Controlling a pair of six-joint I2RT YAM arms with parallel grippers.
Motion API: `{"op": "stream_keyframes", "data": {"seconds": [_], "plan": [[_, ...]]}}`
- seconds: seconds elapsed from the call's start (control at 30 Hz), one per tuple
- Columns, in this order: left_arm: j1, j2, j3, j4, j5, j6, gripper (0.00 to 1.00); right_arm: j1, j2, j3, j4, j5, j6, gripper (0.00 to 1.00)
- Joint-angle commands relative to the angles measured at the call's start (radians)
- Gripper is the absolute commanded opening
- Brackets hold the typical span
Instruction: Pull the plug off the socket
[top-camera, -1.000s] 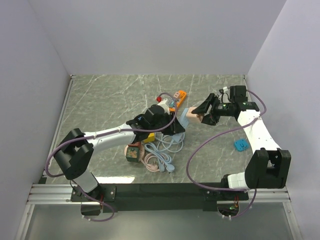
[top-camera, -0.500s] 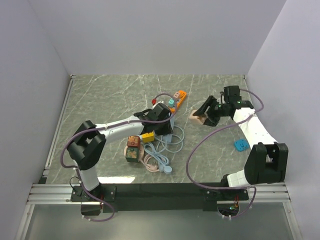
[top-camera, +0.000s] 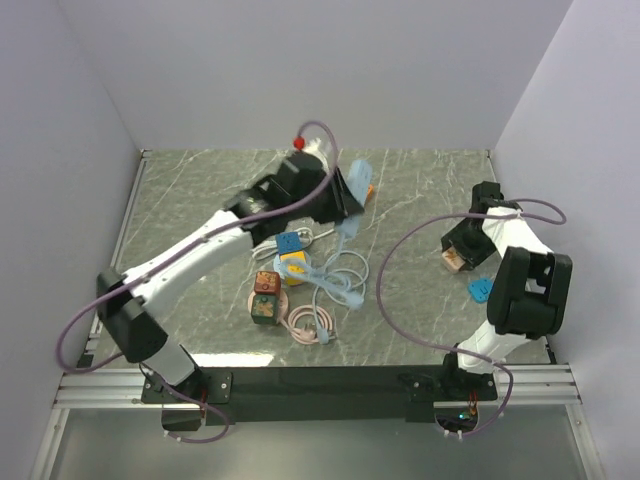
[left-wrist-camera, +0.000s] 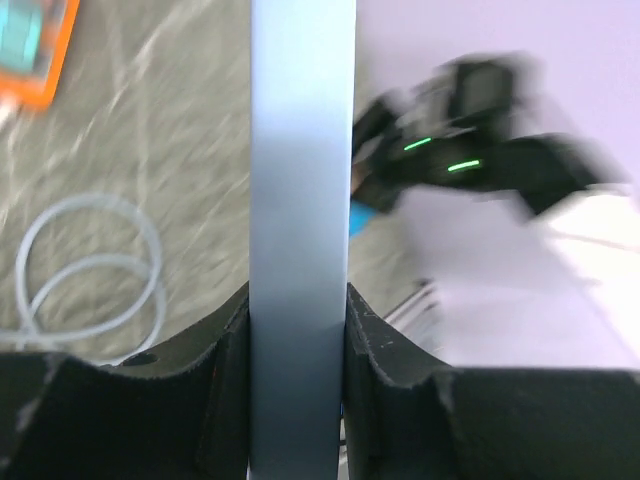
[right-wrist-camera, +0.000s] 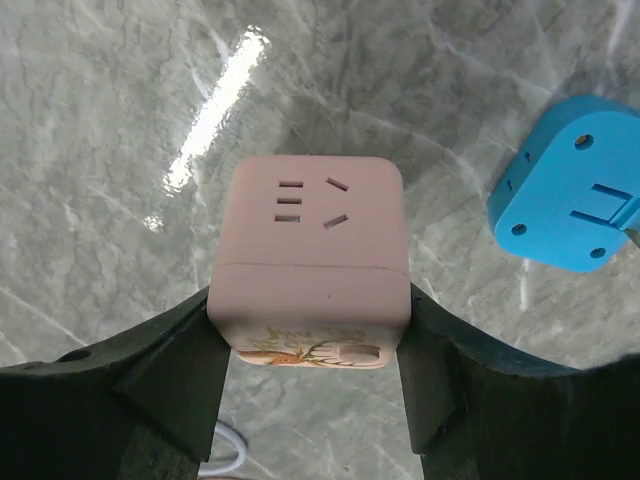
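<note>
The light blue power strip is raised above the table's back middle, and my left gripper (top-camera: 343, 197) is shut on it. In the left wrist view the light blue power strip fills the gap between the jaws of the left gripper (left-wrist-camera: 298, 330). Its pale blue cable (top-camera: 335, 275) hangs down to a coil on the table. The pink socket cube (top-camera: 455, 258) is far right, apart from the light blue power strip. My right gripper (right-wrist-camera: 310, 305) is shut on the socket (right-wrist-camera: 308, 240), whose face slots are empty.
A blue plastic piece (top-camera: 482, 288) (right-wrist-camera: 565, 195) lies just beside the socket. An orange power strip (top-camera: 365, 189) sits behind the light blue power strip. A yellow block (top-camera: 292, 265), a blue tile (top-camera: 290, 243), two brown cubes (top-camera: 265, 295) and a pink cable coil (top-camera: 305, 322) lie mid-table.
The light blue power strip and the socket were together at the table's middle; now they are apart. My left arm lifted the light blue power strip up and back, and my right arm carried the socket to the right.
</note>
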Motion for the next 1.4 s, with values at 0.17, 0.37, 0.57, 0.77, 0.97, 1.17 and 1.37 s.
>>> {"op": "stream_keyframes", "data": {"seconds": [0.17, 0.37, 0.57, 0.77, 0.97, 1.17, 1.37], "plan": [[0.149, -0.206, 0.22, -0.118, -0.074, 0.111, 0.0, -0.002, 0.08, 0.062, -0.023, 0.141, 0.051, 0.0], [0.389, -0.29, 0.191, -0.329, -0.395, 0.23, 0.0, -0.002, 0.064, 0.045, -0.015, 0.156, 0.041, 0.0], [0.615, -0.358, -0.036, -0.287, -0.455, 0.306, 0.0, -0.002, 0.083, 0.045, -0.017, 0.147, 0.04, 0.01], [0.787, -0.32, -0.268, -0.212, -0.406, 0.36, 0.0, -0.002, 0.118, 0.083, -0.056, 0.19, 0.057, 0.07], [0.916, -0.242, -0.391, -0.119, -0.435, 0.397, 0.0, -0.002, 0.121, 0.092, -0.069, 0.208, 0.061, 0.1], [1.017, -0.107, -0.34, -0.105, -0.478, 0.412, 0.0, -0.004, 0.143, 0.094, -0.073, 0.222, 0.064, 0.1], [1.028, 0.068, -0.271, -0.134, -0.533, 0.397, 0.01, -0.013, 0.152, 0.105, -0.096, 0.245, 0.083, 0.16]]}}
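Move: The left gripper holds the light-blue power strip high in the air, and the bare left end of the table lies about 51 cm to its left, 6 cm farther out and roughly 27 cm below. The yellow cube sits some 15 cm left and 2 cm ahead, the blue cube about 17 cm left and 8 cm ahead, both about 25 cm down. From the right gripper, that bare end is about 84 cm left, 5 cm ahead and 5 cm below. Bring the left gripper with the light-blue strip fast, about 50 cm to the left: first arc up some 14 cm, high past the blue and yellow cubes, then sink about 30 cm towards the bare left end. Meanwhile swing the fingers counter-clockwise from forward-right to forward-left, tip them steeper down, and keep the grip shut on the strip. ##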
